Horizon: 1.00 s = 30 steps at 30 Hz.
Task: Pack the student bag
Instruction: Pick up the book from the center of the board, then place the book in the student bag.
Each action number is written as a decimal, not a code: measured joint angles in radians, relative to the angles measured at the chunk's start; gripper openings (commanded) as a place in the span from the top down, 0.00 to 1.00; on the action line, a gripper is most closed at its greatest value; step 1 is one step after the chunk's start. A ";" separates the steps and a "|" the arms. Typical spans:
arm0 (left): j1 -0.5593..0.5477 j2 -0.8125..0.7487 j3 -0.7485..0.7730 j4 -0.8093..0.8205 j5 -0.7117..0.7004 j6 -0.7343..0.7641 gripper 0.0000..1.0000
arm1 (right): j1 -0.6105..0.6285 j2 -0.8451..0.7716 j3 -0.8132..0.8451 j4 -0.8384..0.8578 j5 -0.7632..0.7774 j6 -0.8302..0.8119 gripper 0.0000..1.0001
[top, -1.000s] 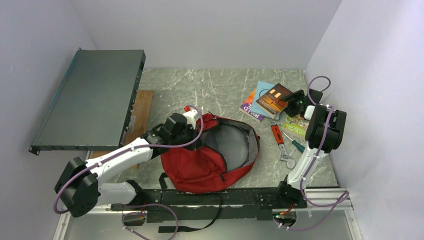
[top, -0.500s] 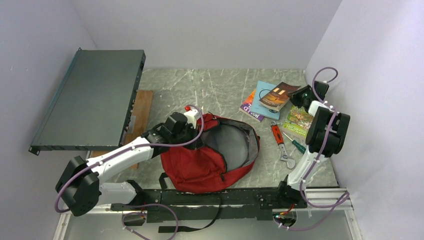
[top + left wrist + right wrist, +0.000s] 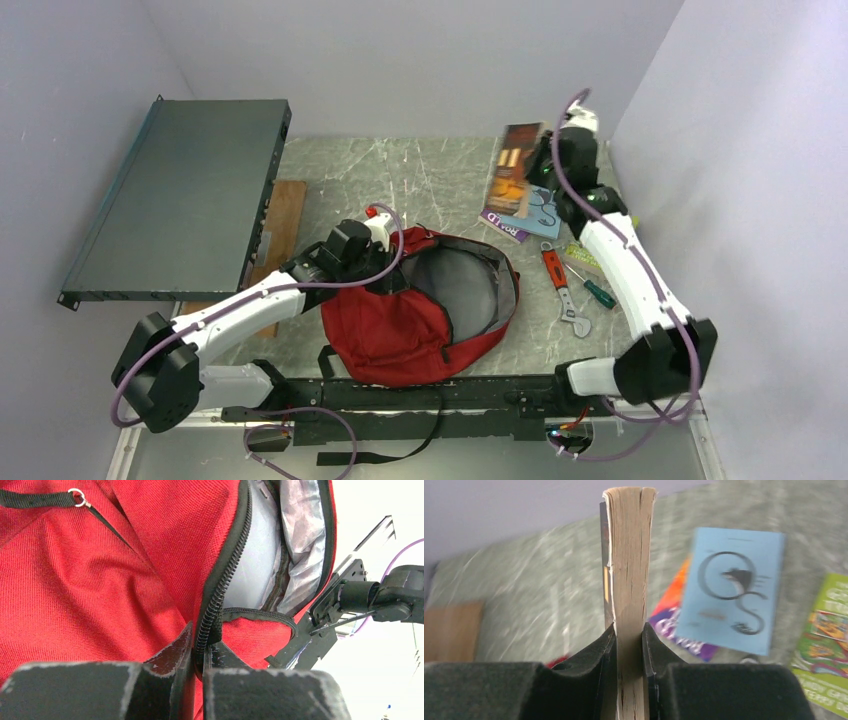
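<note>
The student bag (image 3: 395, 335), a red backpack, lies at the table's front centre with its mouth unzipped and the grey lining (image 3: 462, 282) showing. My left gripper (image 3: 383, 272) sits at the bag's upper left rim, shut on the black zipper edge (image 3: 214, 605) of the opening. My right gripper (image 3: 541, 166) is raised over the back right of the table. It is shut on a brown paperback book (image 3: 512, 168), held upright by its edge. In the right wrist view the book's page block (image 3: 630, 555) stands between the fingers (image 3: 601, 650).
A light blue book (image 3: 538, 210) lies on a purple one (image 3: 500, 224), with a green book (image 3: 588, 262) partly under my right arm. A red-handled wrench (image 3: 563, 288) and a screwdriver (image 3: 592, 288) lie right of the bag. A grey rack unit (image 3: 180, 195) leans at the left over a wooden board (image 3: 286, 215).
My right gripper closed on the brown book, lifted it off the stack and swung it up toward the back wall. The left gripper and the bag stayed put.
</note>
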 measured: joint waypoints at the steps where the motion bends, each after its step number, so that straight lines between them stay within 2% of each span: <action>1: 0.000 0.000 0.006 -0.006 -0.002 0.000 1.00 | 0.090 -0.041 0.006 -0.023 0.015 -0.031 1.00; 4: 0.000 -0.005 0.024 -0.013 -0.002 0.000 1.00 | 0.245 -0.137 0.010 -0.090 0.000 -0.088 1.00; 6: 0.001 -0.010 0.040 -0.017 0.002 0.002 1.00 | 0.286 -0.169 0.018 -0.148 -0.049 -0.107 1.00; 10: 0.001 -0.013 0.113 -0.055 0.011 0.014 1.00 | 0.291 -0.164 0.010 -0.267 -0.185 -0.111 1.00; 14: 0.000 -0.016 0.210 -0.120 0.023 0.041 1.00 | 0.289 -0.162 -0.081 -0.377 -0.302 -0.108 1.00; 18: 0.001 -0.024 0.267 -0.171 0.044 0.062 1.00 | 0.288 -0.161 -0.187 -0.387 -0.446 -0.071 1.00; 23: 0.001 -0.022 0.312 -0.219 0.082 0.087 1.00 | 0.288 -0.107 -0.299 -0.240 -0.629 0.046 1.00; 30: 0.001 0.000 0.360 -0.234 0.129 0.082 1.00 | 0.294 0.055 -0.472 0.173 -0.789 0.310 1.00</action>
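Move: The right hand holds the orange-brown book. The bag's opening lies some 20 cm back and 20 cm to its left, about 18 cm below. From it, and roughly 25 cm down, the blue book lies 10 cm ahead and 2 cm right, the purple book 6 cm ahead and 8 cm left, and the wrench 15 cm back and 4 cm right. From the left hand, still pinching the bag's zip edge, the opening is level, about 12 cm right and 5 cm lower. Leftward and back, about 20 cm and 17 cm, the right hand swings the gripped book to the bag's opening, first rising slightly, then sinking to end about 15 cm lower, turning counter-clockwise and tipping its fingers down into the bag. Meanwhile the left hand lifts about 12 cm with the zip edge still pinched, drawing that side of the opening upward. ##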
